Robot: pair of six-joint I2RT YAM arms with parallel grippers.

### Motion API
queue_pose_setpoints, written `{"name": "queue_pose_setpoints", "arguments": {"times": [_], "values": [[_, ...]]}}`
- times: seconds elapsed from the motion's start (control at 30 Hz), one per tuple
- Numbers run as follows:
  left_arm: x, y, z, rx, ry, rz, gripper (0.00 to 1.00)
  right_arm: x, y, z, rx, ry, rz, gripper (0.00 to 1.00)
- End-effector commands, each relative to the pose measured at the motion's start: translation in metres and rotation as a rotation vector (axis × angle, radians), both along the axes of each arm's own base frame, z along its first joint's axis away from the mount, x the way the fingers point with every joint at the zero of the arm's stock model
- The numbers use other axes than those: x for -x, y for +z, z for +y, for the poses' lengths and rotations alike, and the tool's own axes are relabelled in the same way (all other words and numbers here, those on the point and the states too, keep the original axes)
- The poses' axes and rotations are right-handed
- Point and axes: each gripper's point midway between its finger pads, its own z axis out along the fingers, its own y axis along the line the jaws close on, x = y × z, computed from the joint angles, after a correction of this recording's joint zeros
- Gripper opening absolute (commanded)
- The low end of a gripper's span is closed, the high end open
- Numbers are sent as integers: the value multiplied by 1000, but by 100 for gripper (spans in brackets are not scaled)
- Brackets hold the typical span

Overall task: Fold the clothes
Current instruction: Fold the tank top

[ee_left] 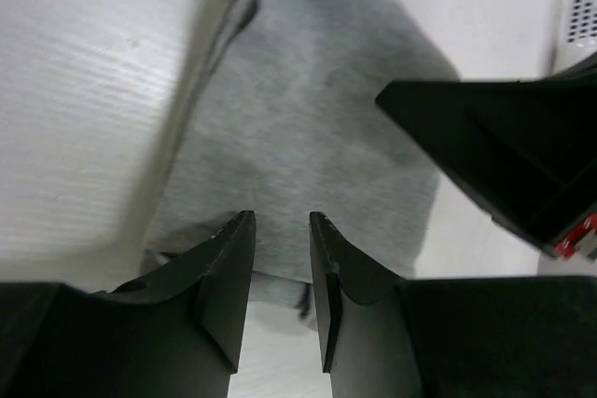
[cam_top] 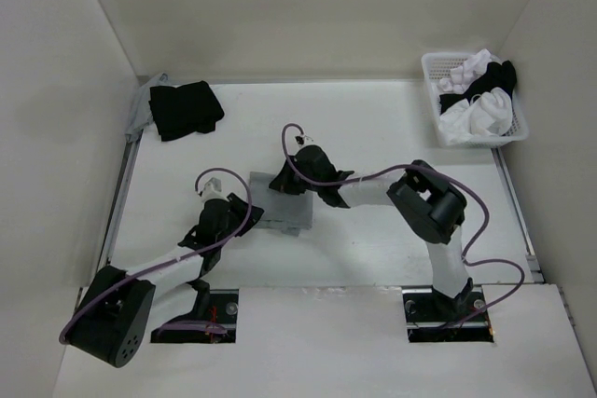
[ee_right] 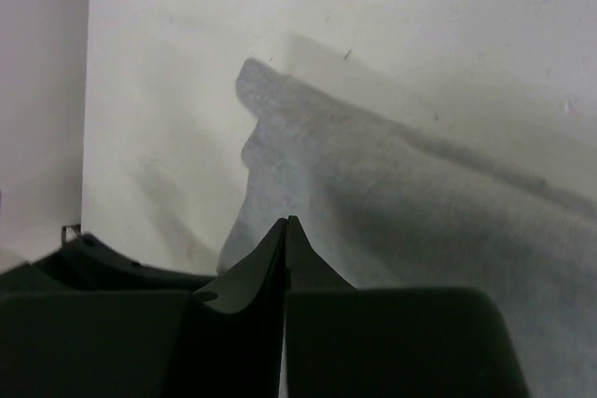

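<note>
The clothes (cam_top: 283,212) are a light-grey knit top lying in a small folded stack at the middle of the table. My left gripper (cam_top: 248,216) is at the stack's left edge. In the left wrist view it (ee_left: 282,217) stands open, tips just over the near edge of the grey fabric (ee_left: 298,118), with nothing gripped between the fingers. My right gripper (cam_top: 280,184) is over the stack's far end. In the right wrist view it (ee_right: 287,221) is shut, tips pressed together above the cloth (ee_right: 420,221), no fabric showing between them.
A black folded garment (cam_top: 185,109) lies at the back left on a grey piece (cam_top: 143,104). A white basket (cam_top: 432,81) with white and black bundled clothes stands at the back right. White walls enclose the table. The right arm's black body (ee_left: 494,156) looms close beside my left gripper.
</note>
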Motion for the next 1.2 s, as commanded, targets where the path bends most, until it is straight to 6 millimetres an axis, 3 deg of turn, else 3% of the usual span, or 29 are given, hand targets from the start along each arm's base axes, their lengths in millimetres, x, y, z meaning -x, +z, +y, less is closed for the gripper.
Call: {"name": "queue_pose_setpoints", "arguments": {"times": [0.0,0.13,0.37,0.47,0.6,0.7,0.8,0.93,1.07,1.17], "values": [[-7,2,7,15,46,-46,28,-32,33,20,-184,-4,-29,2],[-2,-6,13,7,60,-26,28,-54,19,13,-185,-68,3,2],[2,2,15,22,59,-44,28,-77,13,7,-202,-146,46,3],[-2,25,12,31,50,-105,28,-76,43,9,-246,-126,1,4],[-10,69,18,7,64,-216,35,-67,106,-7,-298,-102,-115,8],[-15,89,32,-59,93,-262,41,-53,144,-37,-309,-114,-200,14],[-20,91,48,-121,120,-258,46,-38,158,-74,-282,-146,-265,22],[-21,79,67,-163,162,-197,49,-24,149,-134,-190,-256,-329,34],[-21,67,89,-201,222,-135,50,-24,129,-201,-98,-434,-369,45],[-20,63,108,-220,279,-114,50,-26,112,-237,-58,-539,-368,50]]}}
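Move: The half-folded tank top lies right under the hands, its middle about 4 cm back and 1 cm left of the right hand, some 3 cm below it. From the left hand, at its left edge, that middle is some 3 cm ahead, 6 cm to the right and 2 cm lower. The folded black cloth sits about 22 cm ahead and 28 cm left of the right hand. Closed right fingers sweep about 6 cm forward over the tank top, then both hands lift, part and open. ##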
